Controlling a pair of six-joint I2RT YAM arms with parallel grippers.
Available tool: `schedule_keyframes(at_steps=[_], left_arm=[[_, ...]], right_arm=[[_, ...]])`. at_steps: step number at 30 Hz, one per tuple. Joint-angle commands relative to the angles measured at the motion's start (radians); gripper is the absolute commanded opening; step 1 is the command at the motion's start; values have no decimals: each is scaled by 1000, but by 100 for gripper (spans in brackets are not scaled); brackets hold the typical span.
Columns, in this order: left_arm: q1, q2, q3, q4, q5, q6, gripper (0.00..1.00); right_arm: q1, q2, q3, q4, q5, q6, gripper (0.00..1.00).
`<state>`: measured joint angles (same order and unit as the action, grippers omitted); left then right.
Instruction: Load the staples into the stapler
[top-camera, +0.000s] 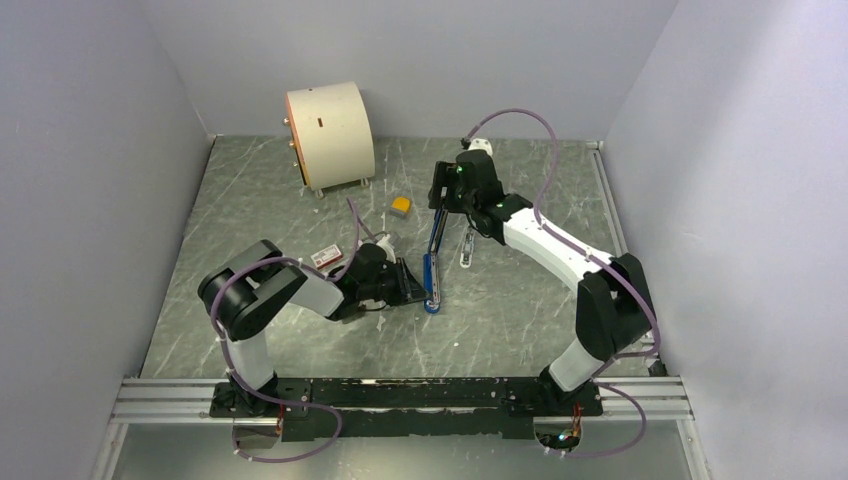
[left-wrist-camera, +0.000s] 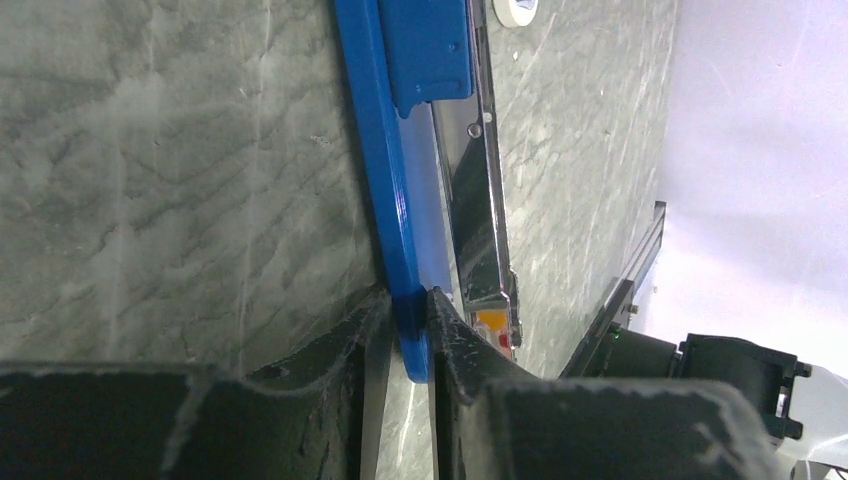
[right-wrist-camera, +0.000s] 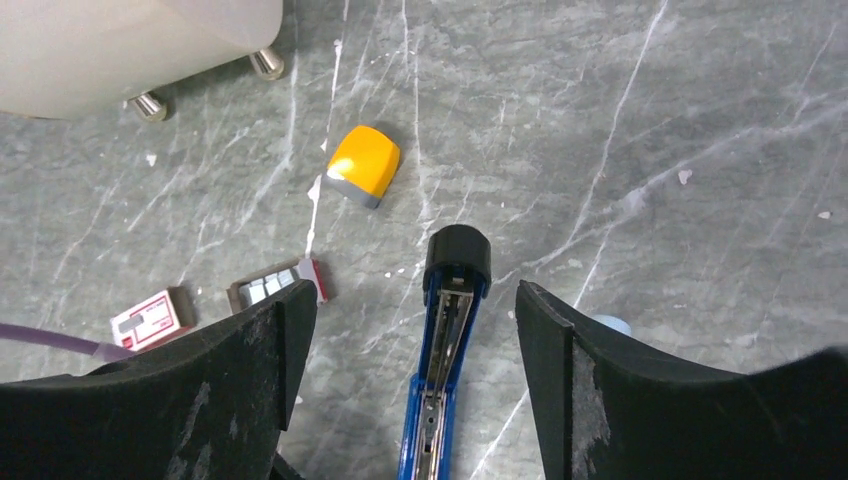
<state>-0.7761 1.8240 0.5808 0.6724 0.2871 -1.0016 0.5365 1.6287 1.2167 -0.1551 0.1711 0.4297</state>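
Note:
The blue stapler (top-camera: 435, 262) lies opened out flat on the table, its black end pointing away from the arm bases. My left gripper (top-camera: 418, 286) is shut on the edge of its near blue half (left-wrist-camera: 395, 200), and the chrome staple channel (left-wrist-camera: 475, 200) lies beside my fingertips (left-wrist-camera: 450, 330). My right gripper (top-camera: 441, 203) is open and empty, hovering over the stapler's black far end (right-wrist-camera: 457, 258), with its jaws either side of the stapler. A small silvery-white elongated piece (top-camera: 467, 250) lies just right of the stapler. It is too small to tell whether it is the staples.
A white cylinder on short legs (top-camera: 330, 135) stands at the back left. An orange-topped block (right-wrist-camera: 363, 165) lies near the stapler's far end. A red-and-white box (right-wrist-camera: 150, 320) and a small grey tray (right-wrist-camera: 272, 286) lie to the left. A pale-blue bit (right-wrist-camera: 610, 325) shows behind my right finger.

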Motion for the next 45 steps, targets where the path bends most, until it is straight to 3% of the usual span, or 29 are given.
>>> schedule_keyframes(at_steps=[1, 6, 11, 18, 29, 34, 39, 43, 45], left_arm=[[-1, 33, -25, -282, -135, 86, 26], [-1, 3, -8, -358, -197, 90, 27], [0, -34, -5, -404, -245, 92, 38], [-2, -77, -22, -366, -238, 91, 46], [-9, -221, -66, -324, -331, 90, 49], [-23, -343, -70, -312, -414, 106, 51], [-36, -576, -78, -449, -578, 119, 52], [-38, -839, -78, -707, -739, 90, 57], [-37, -949, -62, -858, -795, 76, 65]], right_arm=[[-7, -68, -32, 8, 30, 14, 75], [-7, -145, -76, 6, 45, 16, 74], [-7, -212, -120, 2, 60, 15, 74], [-7, -269, -166, -10, 73, -2, 75], [-7, -320, -256, -44, 20, 19, 74], [-6, -361, -297, -59, -65, 8, 67], [30, -405, -351, -26, -163, -7, 53], [158, -381, -348, -1, -141, -23, 52], [233, -342, -335, 22, -119, -26, 53]])
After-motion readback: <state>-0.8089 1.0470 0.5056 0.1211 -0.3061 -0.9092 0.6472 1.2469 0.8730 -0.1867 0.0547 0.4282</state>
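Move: Ahead of the left hand by about 13 cm and some 10 cm to its left, the opened staple tray lies flat; from the right hand it is about 5 cm back, 12 cm left and 16 cm below. The open stapler's hinge is 10 cm ahead of the left hand and a centimetre right. The red-white box lies 10 cm ahead of the left hand and 21 cm left, the beige block 2 cm back and 15 cm left. Opening from their already loosened pinch on the near end of the stapler's base, the left fingers come free; the hand eases left and slightly forward, then sweeps up and left about 15 cm, turning some 25 degrees counter-clockwise and tipping its fingers up. The right hand rises about 4 cm and sinks again while drawing back 12 cm above the stapler, half closing its empty fingers, and ends swinging left. ##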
